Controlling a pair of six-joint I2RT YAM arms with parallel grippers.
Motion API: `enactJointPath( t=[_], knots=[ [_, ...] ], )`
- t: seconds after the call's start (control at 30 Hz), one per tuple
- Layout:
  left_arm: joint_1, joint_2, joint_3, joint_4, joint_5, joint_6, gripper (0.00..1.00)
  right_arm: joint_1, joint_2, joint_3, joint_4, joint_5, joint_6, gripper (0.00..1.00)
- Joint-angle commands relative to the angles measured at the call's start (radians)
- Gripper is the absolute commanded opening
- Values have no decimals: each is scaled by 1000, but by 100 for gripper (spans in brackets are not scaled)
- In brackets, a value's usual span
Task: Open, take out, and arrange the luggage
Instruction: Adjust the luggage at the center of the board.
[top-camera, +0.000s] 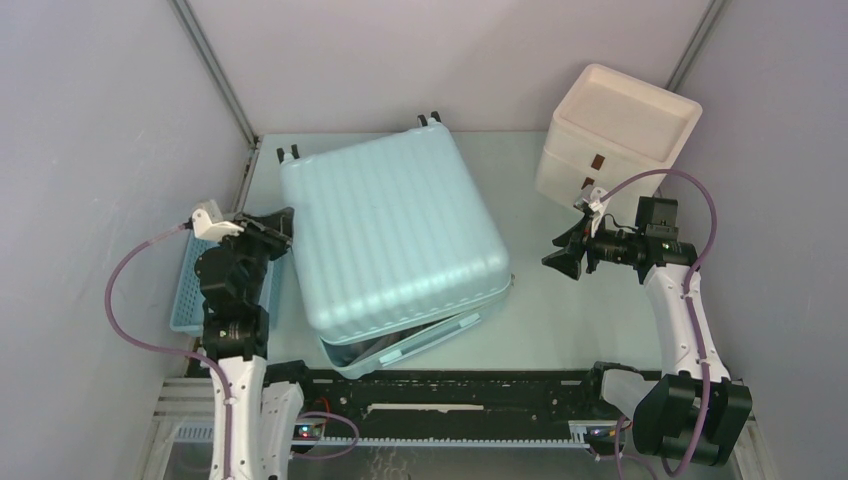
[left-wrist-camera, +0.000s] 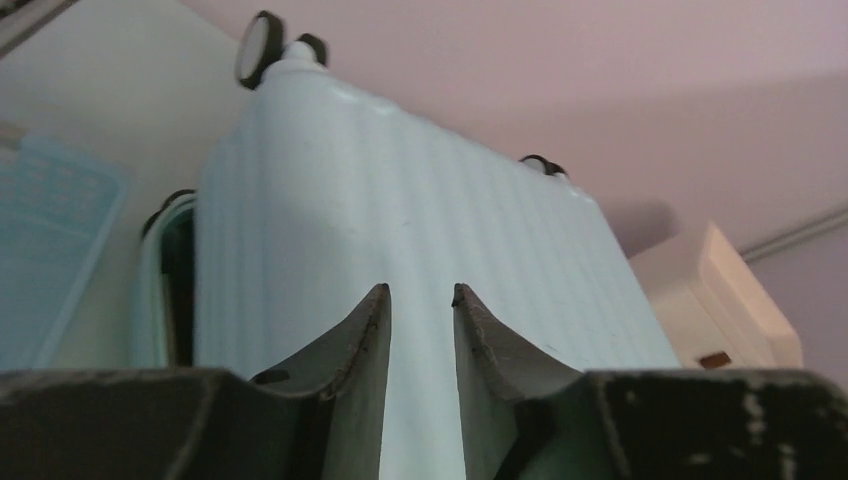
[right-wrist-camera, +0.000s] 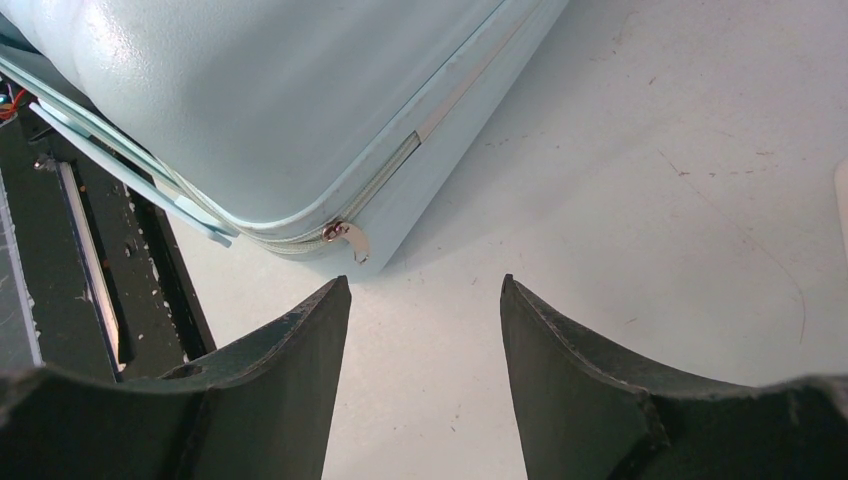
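Observation:
The pale mint-blue ribbed luggage (top-camera: 390, 230) lies flat in the middle of the table, its wheels toward the back. Its upper shell sits slightly askew over the lower one, leaving a gap along the near edge. My left gripper (top-camera: 283, 230) is at the luggage's left side. In the left wrist view its fingers (left-wrist-camera: 365, 340) stand a narrow gap apart with only the ribbed shell (left-wrist-camera: 400, 200) beyond them. My right gripper (top-camera: 557, 262) hovers open over bare table to the right of the luggage. Its wrist view shows the zipper pull (right-wrist-camera: 345, 237) at the luggage corner (right-wrist-camera: 250, 100) just ahead of the gripper (right-wrist-camera: 425, 283).
A small blue slatted basket (top-camera: 188, 290) sits left of the luggage, beside my left arm. A cream-white box with brown tabs (top-camera: 620, 130) stands at the back right. The black rail (top-camera: 450, 385) runs along the near table edge. Grey walls close in both sides.

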Motion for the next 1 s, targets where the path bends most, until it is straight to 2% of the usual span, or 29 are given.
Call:
enactJointPath(
  t=[0.0,0.23,0.5,0.57,0.7,0.97],
  knots=[
    [65,-7,-39,-45,-82,-13,33,-4,-6,15,-4,-16,-15,66],
    [173,69,-93,-45,-56,-23,29,-3,7,15,5,6,-2,66],
    [177,236,-61,-86,-78,-39,24,-2,10,15,10,-3,12,66],
    [177,298,-45,-104,-89,-58,20,-2,10,15,11,-6,14,66],
    [177,423,-9,-169,-162,-111,17,-2,5,15,10,-13,17,66],
    [174,594,8,-157,-155,-178,13,5,5,15,11,-23,23,66]
  ],
)
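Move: The luggage's gaping left rim is some 7 cm ahead of my left hand, 6 cm to its left and roughly 20 cm below. The luggage's middle lies about 18 cm to my right, 3 cm ahead and 19 cm down; the blue basket is about 18 cm left, near level fore and aft and 27 cm down. From my right hand, that rim is about 55 cm left, 5 cm ahead and 10 cm lower. Down beside the luggage goes my left hand, about 19 cm in all: first swinging left off the lid as it sinks, then almost straight down between luggage and basket, ending about 8 cm farther left and slightly forward. I tip the fingers down some 40 degrees, turn them somewhat counter-clockwise, and narrow them from about a third open to nearly shut, bringing the tips close to the open left rim. ##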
